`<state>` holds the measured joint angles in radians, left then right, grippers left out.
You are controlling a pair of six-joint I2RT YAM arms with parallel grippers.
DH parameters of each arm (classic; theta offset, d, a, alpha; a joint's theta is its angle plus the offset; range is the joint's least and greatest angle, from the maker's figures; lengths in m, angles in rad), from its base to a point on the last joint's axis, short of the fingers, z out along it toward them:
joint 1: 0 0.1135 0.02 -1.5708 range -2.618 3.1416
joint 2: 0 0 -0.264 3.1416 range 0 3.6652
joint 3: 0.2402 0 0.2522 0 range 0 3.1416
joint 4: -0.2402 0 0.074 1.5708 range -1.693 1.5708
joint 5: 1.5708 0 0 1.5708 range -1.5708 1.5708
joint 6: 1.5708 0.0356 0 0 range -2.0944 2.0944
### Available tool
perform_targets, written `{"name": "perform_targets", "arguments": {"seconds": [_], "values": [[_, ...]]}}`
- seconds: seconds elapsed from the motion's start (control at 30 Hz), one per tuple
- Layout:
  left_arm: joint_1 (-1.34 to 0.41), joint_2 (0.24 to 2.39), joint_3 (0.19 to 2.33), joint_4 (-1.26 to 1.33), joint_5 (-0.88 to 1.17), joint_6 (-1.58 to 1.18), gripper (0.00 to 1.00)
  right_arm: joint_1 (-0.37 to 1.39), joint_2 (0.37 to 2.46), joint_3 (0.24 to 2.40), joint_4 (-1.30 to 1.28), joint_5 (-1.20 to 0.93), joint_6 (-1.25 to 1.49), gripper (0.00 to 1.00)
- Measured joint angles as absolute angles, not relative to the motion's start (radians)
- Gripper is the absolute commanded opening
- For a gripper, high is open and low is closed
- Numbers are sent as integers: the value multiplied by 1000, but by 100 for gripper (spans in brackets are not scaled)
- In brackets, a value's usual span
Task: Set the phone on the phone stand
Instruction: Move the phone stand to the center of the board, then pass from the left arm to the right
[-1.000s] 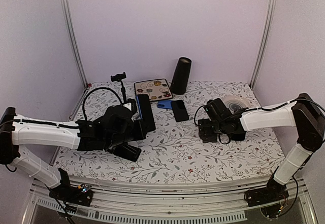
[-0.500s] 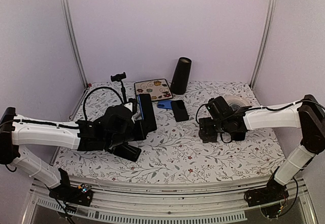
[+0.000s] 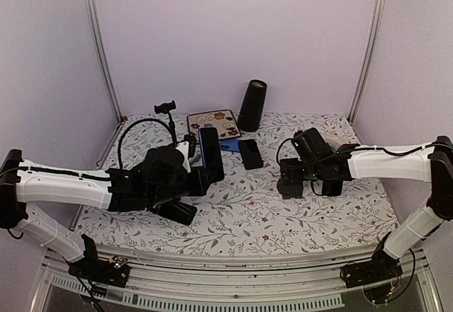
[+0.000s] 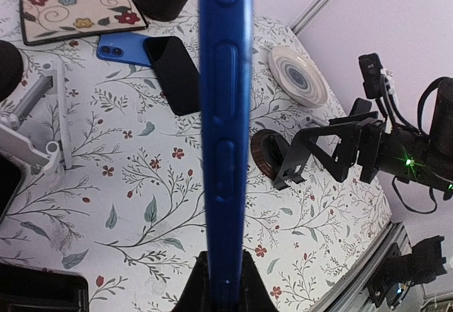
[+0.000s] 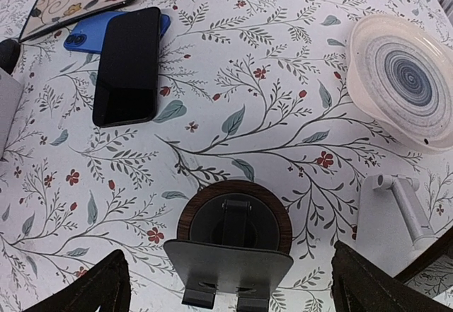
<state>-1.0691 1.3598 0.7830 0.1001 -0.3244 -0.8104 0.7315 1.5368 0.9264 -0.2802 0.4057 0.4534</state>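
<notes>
My left gripper (image 3: 200,175) is shut on the lower end of a blue-edged phone (image 3: 210,153) and holds it upright above the table's left half. The left wrist view shows the phone edge-on (image 4: 225,114), with the jaws (image 4: 225,291) clamped on both of its faces. The phone stand (image 5: 230,255), a dark tilted plate on a round wooden base, stands on the floral cloth right of centre (image 3: 284,187). My right gripper (image 5: 230,294) is open with its fingers wide on either side of the stand, touching nothing. From the left wrist the stand (image 4: 294,162) shows ahead to the right.
A black phone (image 3: 250,153) lies partly over a blue phone (image 3: 228,145) at mid-table. Behind them are a dark cylinder (image 3: 251,105), a flowered board (image 3: 214,123) and a small clamp tripod (image 3: 166,110). A white ringed plate (image 5: 407,78) and a white bracket (image 5: 396,213) sit right of the stand.
The left gripper has carried the phone a little to the right and up. The right gripper has opened fully and risen slightly at the stand.
</notes>
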Motion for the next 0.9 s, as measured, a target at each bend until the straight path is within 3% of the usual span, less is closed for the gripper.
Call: {"name": "perform_targets", "arguments": {"seconds": [0.43, 0.9], "values": [[-1119, 1428, 842, 215, -209, -657, 0, 736, 1317, 953, -257, 171, 452, 99], [-1157, 1554, 955, 214, -163, -588, 0, 870, 1289, 1011, -141, -9, 529, 99]]}}
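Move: The right gripper is open just above the phone stand, whose middle is about 1 cm ahead and 5 below. Its next target, the blue-edged phone, is held upright by the left gripper about 24 cm left of it, 5 back and 13 up. A table phone lies 14 cm ahead and 13 left, and the white stand 14 cm right and level with it. From the left gripper, the right one is some 24 cm right, 7 ahead and 7 lower. Lift the open right gripper off over the phone stand by about 15 cm, and swing it left and somewhat back to the held phone, raising its left side some 30 degrees and turning it counter-clockwise. Meanwhile carry the phone about 9 cm right and slightly back with the left gripper, grip kept, turning clockwise, so the two close in on each other. ##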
